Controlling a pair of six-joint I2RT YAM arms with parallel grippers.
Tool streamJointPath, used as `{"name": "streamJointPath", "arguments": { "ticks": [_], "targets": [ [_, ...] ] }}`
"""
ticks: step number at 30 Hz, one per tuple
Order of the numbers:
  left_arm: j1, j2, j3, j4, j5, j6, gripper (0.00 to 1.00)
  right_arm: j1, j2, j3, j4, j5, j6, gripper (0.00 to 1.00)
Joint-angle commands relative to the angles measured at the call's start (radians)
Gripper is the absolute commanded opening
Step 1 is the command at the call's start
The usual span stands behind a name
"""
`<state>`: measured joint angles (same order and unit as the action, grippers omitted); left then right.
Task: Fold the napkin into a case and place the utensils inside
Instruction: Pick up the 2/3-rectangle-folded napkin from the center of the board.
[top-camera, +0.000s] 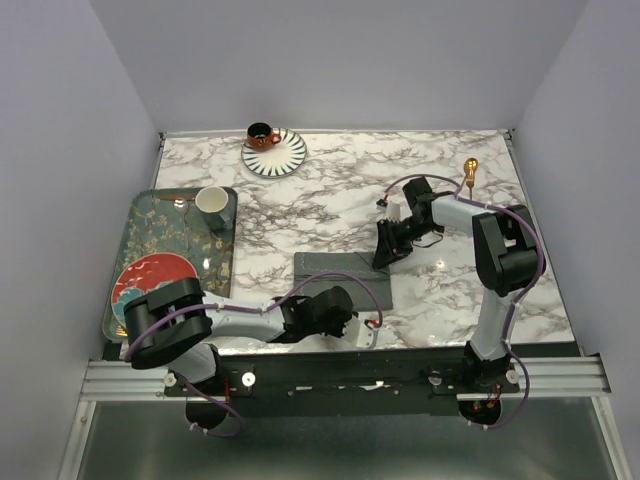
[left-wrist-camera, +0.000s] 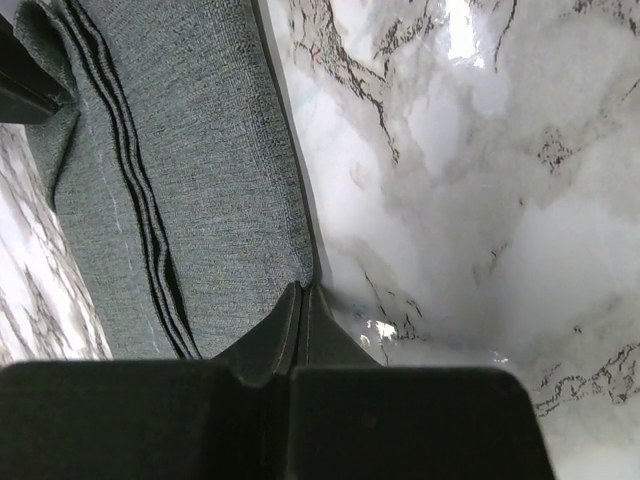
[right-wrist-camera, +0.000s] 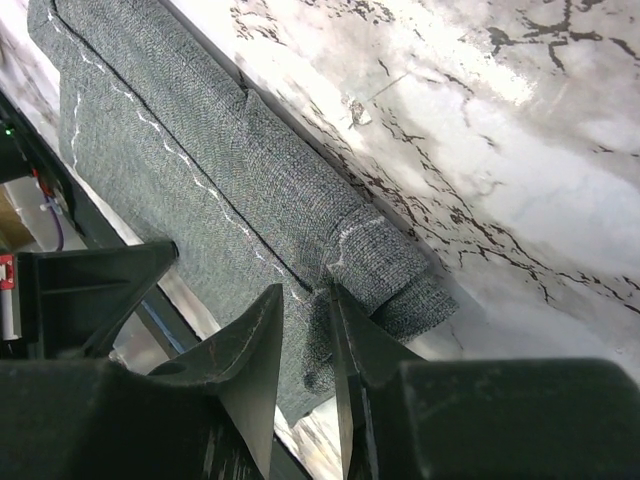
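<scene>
The dark grey napkin (top-camera: 335, 272) lies folded into a rectangle near the table's front middle. My left gripper (top-camera: 348, 318) is at its near edge. In the left wrist view the jaws are pressed together (left-wrist-camera: 300, 288) right by the napkin's (left-wrist-camera: 200, 150) edge, not holding it. My right gripper (top-camera: 383, 258) is down at the cloth's far right corner, jaws a little apart (right-wrist-camera: 305, 290). One fingertip (right-wrist-camera: 338, 300) touches a curled-up fold of the napkin (right-wrist-camera: 200, 150). One gold utensil (top-camera: 469, 170) lies at the table's far right. I cannot make out a second.
A patterned tray (top-camera: 130, 235) at the left holds a pale cup (top-camera: 212, 200) and a red plate (top-camera: 150, 280). An orange cup (top-camera: 262, 134) stands on a striped saucer (top-camera: 288, 158) at the back. The metal rail (top-camera: 340, 375) runs along the near edge.
</scene>
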<state>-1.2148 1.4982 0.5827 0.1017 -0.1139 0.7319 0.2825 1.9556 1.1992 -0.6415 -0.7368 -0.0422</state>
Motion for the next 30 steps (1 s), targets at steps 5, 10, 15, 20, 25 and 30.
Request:
{"name": "streamJointPath", "arguments": {
  "ticks": [5, 10, 15, 20, 25, 30],
  "targets": [
    [0.107, -0.027, 0.153, -0.264, 0.218, -0.071, 0.00, 0.021, 0.023, -0.029, -0.023, 0.126, -0.084, 0.34],
    [0.207, 0.000, 0.280, -0.397, 0.402, -0.115, 0.00, 0.020, 0.025, -0.026, -0.024, 0.122, -0.088, 0.34],
    [0.314, 0.060, 0.403, -0.511, 0.551, -0.129, 0.00, 0.023, 0.034, -0.016, -0.026, 0.116, -0.087, 0.34],
    [0.403, 0.161, 0.548, -0.621, 0.696, -0.157, 0.00, 0.023, 0.040, -0.007, -0.030, 0.116, -0.096, 0.34],
    [0.497, 0.296, 0.716, -0.721, 0.806, -0.181, 0.00, 0.026, 0.043, -0.003, -0.033, 0.116, -0.101, 0.34],
    [0.557, 0.346, 0.784, -0.797, 0.855, -0.174, 0.17, 0.024, 0.054, 0.010, -0.046, 0.116, -0.104, 0.34]
  ]
}}
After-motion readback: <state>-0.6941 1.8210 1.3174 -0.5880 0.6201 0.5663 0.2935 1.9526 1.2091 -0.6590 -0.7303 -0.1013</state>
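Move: The left hand already pinches the napkin's near edge about midway along; the middle of the napkin's far edge, towards which this cloth is taken, lies roughly 13 cm ahead and 1 cm left, on the board at fingertip height. The napkin's near-right corner is some 9 cm right, level with the hand, and the tray's middle about 37 cm left and 11 cm ahead. From the right hand, resting at the napkin's far-right corner, that far-edge middle is about 7 cm left and 2 cm ahead. Keeping its pinch on the near edge, the left hand lifts the cloth up and forward about 6 cm, then carries it level over the napkin towards the far edge, some 9 cm forward in all, while the wrist tips roughly 45 degrees so that the fingers swing from slanting forward to slanting a little back towards the base. The right hand stays put with its partly open fingers down on the far-right corner, still holding the folded layers there against the board. ##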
